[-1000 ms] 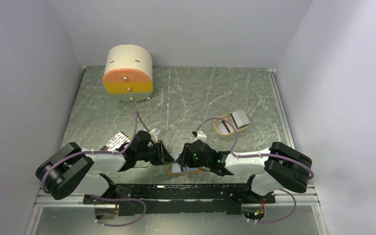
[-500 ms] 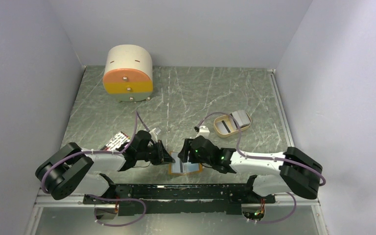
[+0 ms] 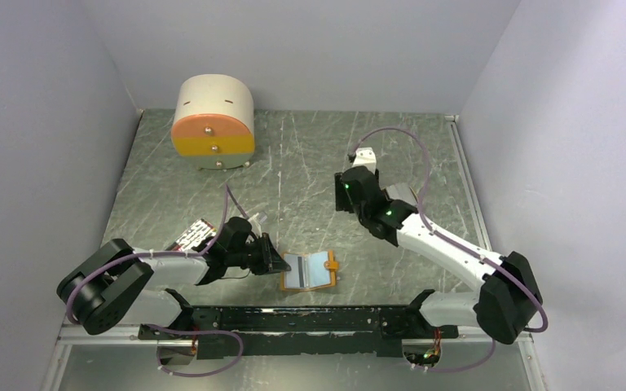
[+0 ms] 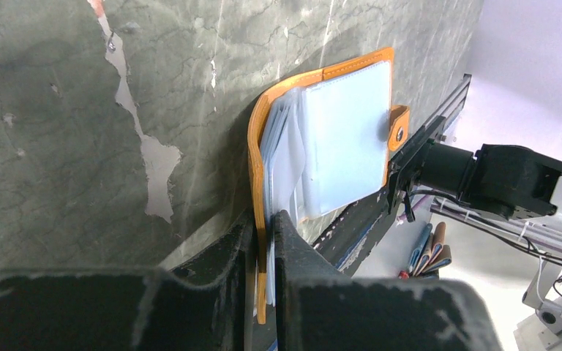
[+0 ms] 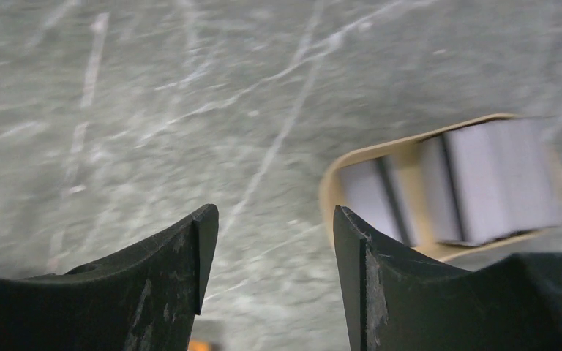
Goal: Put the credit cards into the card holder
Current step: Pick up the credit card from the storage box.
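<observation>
The card holder (image 3: 310,270) lies open near the front edge, orange cover down and pale blue sleeves up. My left gripper (image 3: 277,262) is shut on its left edge. In the left wrist view the orange cover (image 4: 262,183) stands pinched between the two fingers, and the snap tab (image 4: 398,127) sticks out on the far side. My right gripper (image 3: 350,191) hangs raised over the middle right, open and empty (image 5: 274,219). Just beyond its right fingertip, pale grey credit cards (image 5: 494,179) lie in a tan oval tray (image 5: 380,150). From above, the right arm hides most of the tray and cards.
A round cream-and-orange drawer box (image 3: 213,122) stands at the back left. A small patterned packet (image 3: 194,235) lies beside the left arm. A black rail (image 3: 310,316) runs along the near edge. Grey walls close in on three sides.
The right arm has lifted off the card holder and swung back and right, over the tray, its jaws widening. The left gripper has closed on the holder's left edge and stays there.
</observation>
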Robot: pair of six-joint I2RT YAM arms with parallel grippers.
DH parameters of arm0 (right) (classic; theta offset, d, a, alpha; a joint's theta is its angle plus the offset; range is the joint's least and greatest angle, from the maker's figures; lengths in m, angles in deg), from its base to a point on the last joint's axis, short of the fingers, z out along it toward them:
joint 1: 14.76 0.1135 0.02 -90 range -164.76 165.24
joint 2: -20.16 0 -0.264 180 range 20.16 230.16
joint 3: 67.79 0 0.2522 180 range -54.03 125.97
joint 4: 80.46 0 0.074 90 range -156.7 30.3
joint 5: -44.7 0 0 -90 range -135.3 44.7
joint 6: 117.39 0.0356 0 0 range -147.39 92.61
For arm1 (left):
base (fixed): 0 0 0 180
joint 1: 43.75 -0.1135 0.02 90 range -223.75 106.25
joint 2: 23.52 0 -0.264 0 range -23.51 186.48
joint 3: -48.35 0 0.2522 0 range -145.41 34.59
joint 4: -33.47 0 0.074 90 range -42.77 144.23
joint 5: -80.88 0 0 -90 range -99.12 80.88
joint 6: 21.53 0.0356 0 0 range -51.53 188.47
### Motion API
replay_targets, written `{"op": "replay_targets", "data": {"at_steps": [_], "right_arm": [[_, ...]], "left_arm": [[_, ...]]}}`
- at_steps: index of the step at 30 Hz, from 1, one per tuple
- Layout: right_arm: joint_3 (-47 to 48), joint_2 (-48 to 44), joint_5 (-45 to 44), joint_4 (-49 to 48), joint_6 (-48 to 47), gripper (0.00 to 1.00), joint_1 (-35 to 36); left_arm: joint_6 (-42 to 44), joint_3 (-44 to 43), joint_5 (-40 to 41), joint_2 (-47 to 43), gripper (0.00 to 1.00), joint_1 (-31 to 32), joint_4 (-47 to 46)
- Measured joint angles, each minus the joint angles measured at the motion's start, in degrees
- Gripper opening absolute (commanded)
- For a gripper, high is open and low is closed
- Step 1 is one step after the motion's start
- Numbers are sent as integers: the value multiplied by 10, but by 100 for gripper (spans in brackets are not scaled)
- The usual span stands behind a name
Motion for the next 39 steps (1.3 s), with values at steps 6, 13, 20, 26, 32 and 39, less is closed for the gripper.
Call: {"op": "replay_targets", "data": {"at_steps": [6, 13, 20, 26, 32, 39], "right_arm": [[27, 46, -82, 23, -105, 63, -56], [22, 111, -142, 15, -196, 63, -104], [13, 160, -158, 0, -247, 62, -153], [13, 182, -156, -19, -267, 62, -165], [12, 202, -158, -37, -280, 62, -171], [11, 221, -156, -45, -283, 63, -172]], "left_arm": [[3, 0, 0, 0, 13, 0, 0], [13, 0, 3, -22, 15, 0, 20], [19, 0, 9, -33, 15, 0, 30], [23, 0, 9, -33, 15, 0, 32], [23, 0, 9, -30, 15, 0, 31], [23, 0, 9, -28, 15, 0, 31]]}}
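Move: The stack of credit cards stands in the far right part of the storage box, about 8 cm ahead of the empty right hand, some 17 cm to its right and 12 cm below. The box's middle is about 4 cm ahead and 12 cm right, and the card holder some 15 cm back and 9 cm left, both about 13 cm down. From the left hand the stack lies some 22 cm ahead and 31 cm right, about level. The right hand sweeps about 15 cm to its right, quickly over the first half and then easing off, while it works some 6 cm forward and sinks about 8 cm to the stack of cards in the storage box, rolling some 40 degrees so that its left side drops, fingers staying open at an unchanged gap and coming up close on either side of the stack without a visible touch. The left hand stays nearly in place throughout, keeping its pinch on the left edge of the open card holder. ##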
